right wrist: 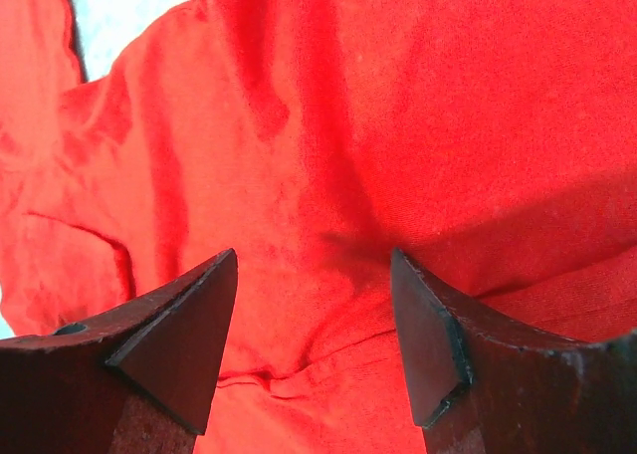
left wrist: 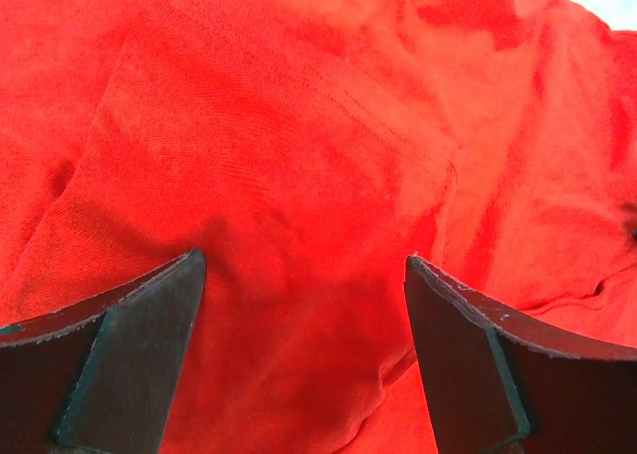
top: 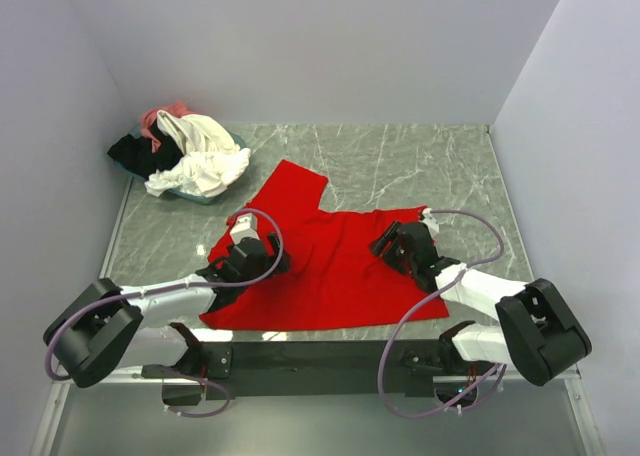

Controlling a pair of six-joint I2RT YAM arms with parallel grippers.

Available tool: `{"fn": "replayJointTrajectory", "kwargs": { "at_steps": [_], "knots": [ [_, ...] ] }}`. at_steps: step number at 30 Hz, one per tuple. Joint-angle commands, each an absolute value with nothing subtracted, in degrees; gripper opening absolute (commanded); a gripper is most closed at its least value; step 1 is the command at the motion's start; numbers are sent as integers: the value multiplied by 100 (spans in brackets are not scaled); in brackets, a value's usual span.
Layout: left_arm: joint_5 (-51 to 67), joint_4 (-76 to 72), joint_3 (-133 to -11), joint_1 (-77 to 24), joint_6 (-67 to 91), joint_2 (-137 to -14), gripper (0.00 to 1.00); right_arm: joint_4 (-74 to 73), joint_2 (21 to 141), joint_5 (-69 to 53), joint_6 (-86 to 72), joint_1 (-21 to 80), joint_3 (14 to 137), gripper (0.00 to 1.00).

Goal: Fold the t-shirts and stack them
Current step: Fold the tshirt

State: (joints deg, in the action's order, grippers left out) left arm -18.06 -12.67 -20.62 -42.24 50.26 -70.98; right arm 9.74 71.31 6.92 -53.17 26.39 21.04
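Observation:
A bright red t-shirt (top: 330, 266) lies spread on the marble table, one sleeve pointing to the far left. My left gripper (top: 262, 261) hovers low over its left side, jaws wide open with red cloth (left wrist: 299, 225) and a folded edge showing between the fingers (left wrist: 149, 354). Over the shirt's right side my right gripper (top: 392, 248) is also open, with a cloth hem (right wrist: 318, 359) lying between its fingers (right wrist: 189, 335). Neither gripper holds anything. More t-shirts, cream-white (top: 205, 156), black (top: 132, 154) and pink (top: 160, 116), are heaped at the back left.
The heap of shirts rests in a teal-rimmed tray (top: 215, 196) in the back-left corner. Grey walls close the table on three sides. Bare marble (top: 420, 166) shows behind the red shirt. The arm bases and a dark rail (top: 320, 361) sit at the near edge.

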Motion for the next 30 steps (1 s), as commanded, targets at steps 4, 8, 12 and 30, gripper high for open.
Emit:
{"fn": "replayJointTrajectory", "kwargs": {
  "at_steps": [4,8,12,30],
  "knots": [
    [-1573,-633,-1696,-4192,5176,-6646,89,-121,6856,984,-5344,2549,2021,71],
    [-1565,-536,-1652,-4192,5212,-6381,89,-325,6619,1072,-5379,2549,2013,71],
    [-1573,-449,-1661,-4184,5221,-6171,89,-649,6277,1274,-5423,2549,1986,71],
    [-1433,316,-5183,-3402,3675,-8169,92,-1073,5107,1170,-3701,2558,2997,69]
  ]
}}
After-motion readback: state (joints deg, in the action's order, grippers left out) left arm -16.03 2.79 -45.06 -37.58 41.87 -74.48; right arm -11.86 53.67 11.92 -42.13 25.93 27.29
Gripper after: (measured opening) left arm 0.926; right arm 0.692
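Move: Both open hands rest on the red t-shirt, with the cloth right under the fingertips. From the left hand the t-shirt's sleeve lies about 16 cm ahead and 3 cm right, the near hem some 15 cm back, and the clothes basket roughly 21 cm ahead and 20 cm left. From the right hand the t-shirt's far right corner is about 8 cm ahead and 9 cm right, the sleeve some 14 cm ahead and 17 cm left. With fingers kept open and the tips on the cloth, both hands drag the t-shirt back towards the bases while easing apart, the left about 3 cm back and a little left, the right about 3 cm back and as much to its right. Then both come free: the left sweeps up some 10 cm while reaching forward and slightly right over the t-shirt towards the sleeve, and the right rises more slowly, about 6 cm and slightly forward, its fingers tipping up a little. ##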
